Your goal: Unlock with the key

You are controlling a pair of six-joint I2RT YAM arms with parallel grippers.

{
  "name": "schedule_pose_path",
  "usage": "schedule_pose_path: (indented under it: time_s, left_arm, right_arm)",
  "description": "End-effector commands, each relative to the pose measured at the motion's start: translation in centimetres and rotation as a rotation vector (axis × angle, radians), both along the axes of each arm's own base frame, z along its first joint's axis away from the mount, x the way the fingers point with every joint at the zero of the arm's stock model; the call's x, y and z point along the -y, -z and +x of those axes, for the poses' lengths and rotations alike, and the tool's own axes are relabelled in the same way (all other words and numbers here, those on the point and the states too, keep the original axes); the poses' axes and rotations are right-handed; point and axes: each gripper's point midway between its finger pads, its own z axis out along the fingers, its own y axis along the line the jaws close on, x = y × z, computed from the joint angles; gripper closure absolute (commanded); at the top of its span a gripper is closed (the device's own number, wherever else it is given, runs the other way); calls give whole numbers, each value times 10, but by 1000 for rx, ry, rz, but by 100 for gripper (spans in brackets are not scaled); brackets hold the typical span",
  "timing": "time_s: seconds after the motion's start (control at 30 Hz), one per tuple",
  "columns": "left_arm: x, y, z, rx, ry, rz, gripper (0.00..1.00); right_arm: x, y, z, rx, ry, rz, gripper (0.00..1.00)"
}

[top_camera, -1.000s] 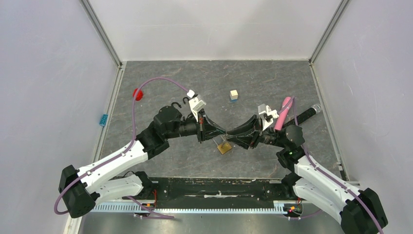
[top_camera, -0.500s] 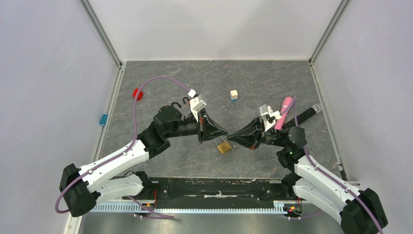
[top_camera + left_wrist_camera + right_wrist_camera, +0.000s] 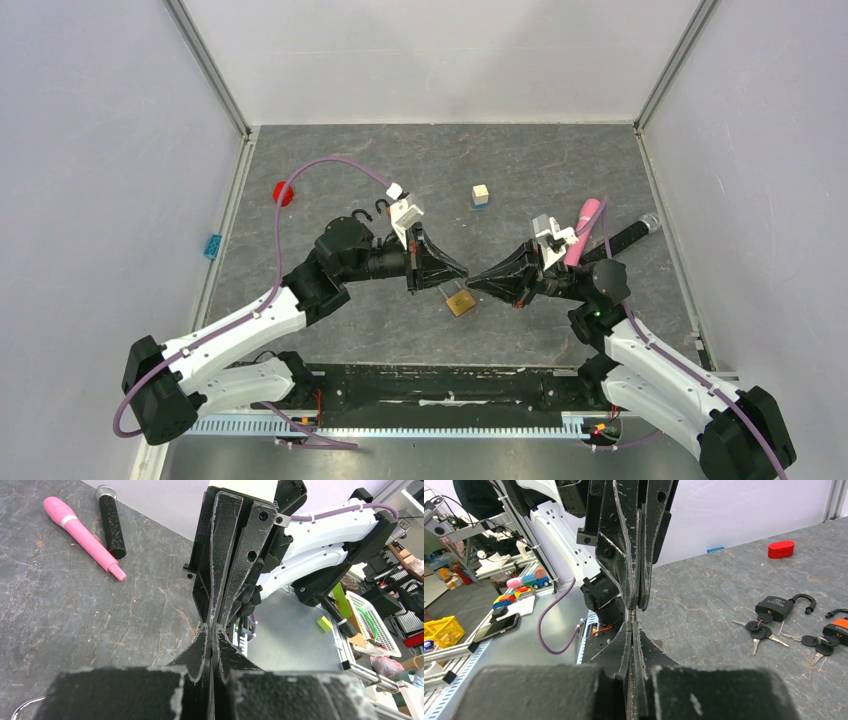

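My two grippers meet tip to tip above the middle of the table. The left gripper (image 3: 460,273) (image 3: 212,630) is shut, and a thin metal edge, the key, shows between its fingers. Facing it, the right gripper (image 3: 473,281) (image 3: 631,622) is shut on the same thin strip at its other end. Most of the key is hidden inside the two pairs of fingers. A brass padlock (image 3: 461,303) lies on the grey table just below the tips. Its steel shackle (image 3: 25,706) peeks in at the lower left of the left wrist view.
A pink microphone (image 3: 583,230) (image 3: 82,535) and a black one (image 3: 630,236) (image 3: 111,522) lie behind the right arm. A black padlock (image 3: 776,607) and an orange one (image 3: 836,630) lie with their keys behind the left arm. A red piece (image 3: 284,193), a blue piece (image 3: 212,245) and a small cube (image 3: 481,194) lie farther off.
The right gripper has drawn back slightly to the right and closed its jaws at the left gripper's tip. The left arm and the brass padlock have stayed put.
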Motion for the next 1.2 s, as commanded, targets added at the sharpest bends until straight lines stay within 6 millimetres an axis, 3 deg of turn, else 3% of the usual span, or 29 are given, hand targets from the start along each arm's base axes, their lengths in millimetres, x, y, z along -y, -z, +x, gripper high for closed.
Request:
schedule_pose_path:
  time_s: [0.0,0.17,0.33,0.47,0.57,0.87,1.17]
  left_arm:
    - [0,-28,4,32,-27,-81,96]
    - [-6,-16,25,-24,-167,-47,72]
    - [-27,3,60,-127,-430,11,41]
    - [-50,38,86,-293,-669,133,27]
    - [-61,69,92,-422,-779,263,13]
    - [-58,148,86,-749,-899,628,0]
    - [-23,221,79,-974,-850,895,0]
  right_arm:
    - [0,-12,-3,34,-17,7,100]
    - [1,1,13,0,71,-35,100]
    - [9,33,39,-86,216,-119,100]
    - [22,57,54,-149,329,-162,100]
    - [33,72,63,-179,404,-181,100]
    - [70,111,90,-222,666,-276,100]
    - [82,133,84,-239,712,-293,100]
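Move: The brass padlock lies almost straight under the empty-going left hand: about 6 cm ahead, 1 cm to its left and 28 cm below. On the table level with that padlock, counted from the left hand, the orange padlock is some 26 cm ahead and 14 cm left, the black one about 21 ahead and 20 left, and the white-blue block 29 ahead and 5 right. From the right hand, the brass padlock is about 6 cm ahead, 2 cm left and 27 cm below. Forward first, opening wide to let go of the key, the left hand pulls clear of the right fingertips, then sinks about 20 cm towards the brass padlock, its fingers swinging from pointing right to mostly down. The right hand keeps its fingers shut on the key and moves down, forward and off to the right, turning nearly 40 degrees clockwise. ##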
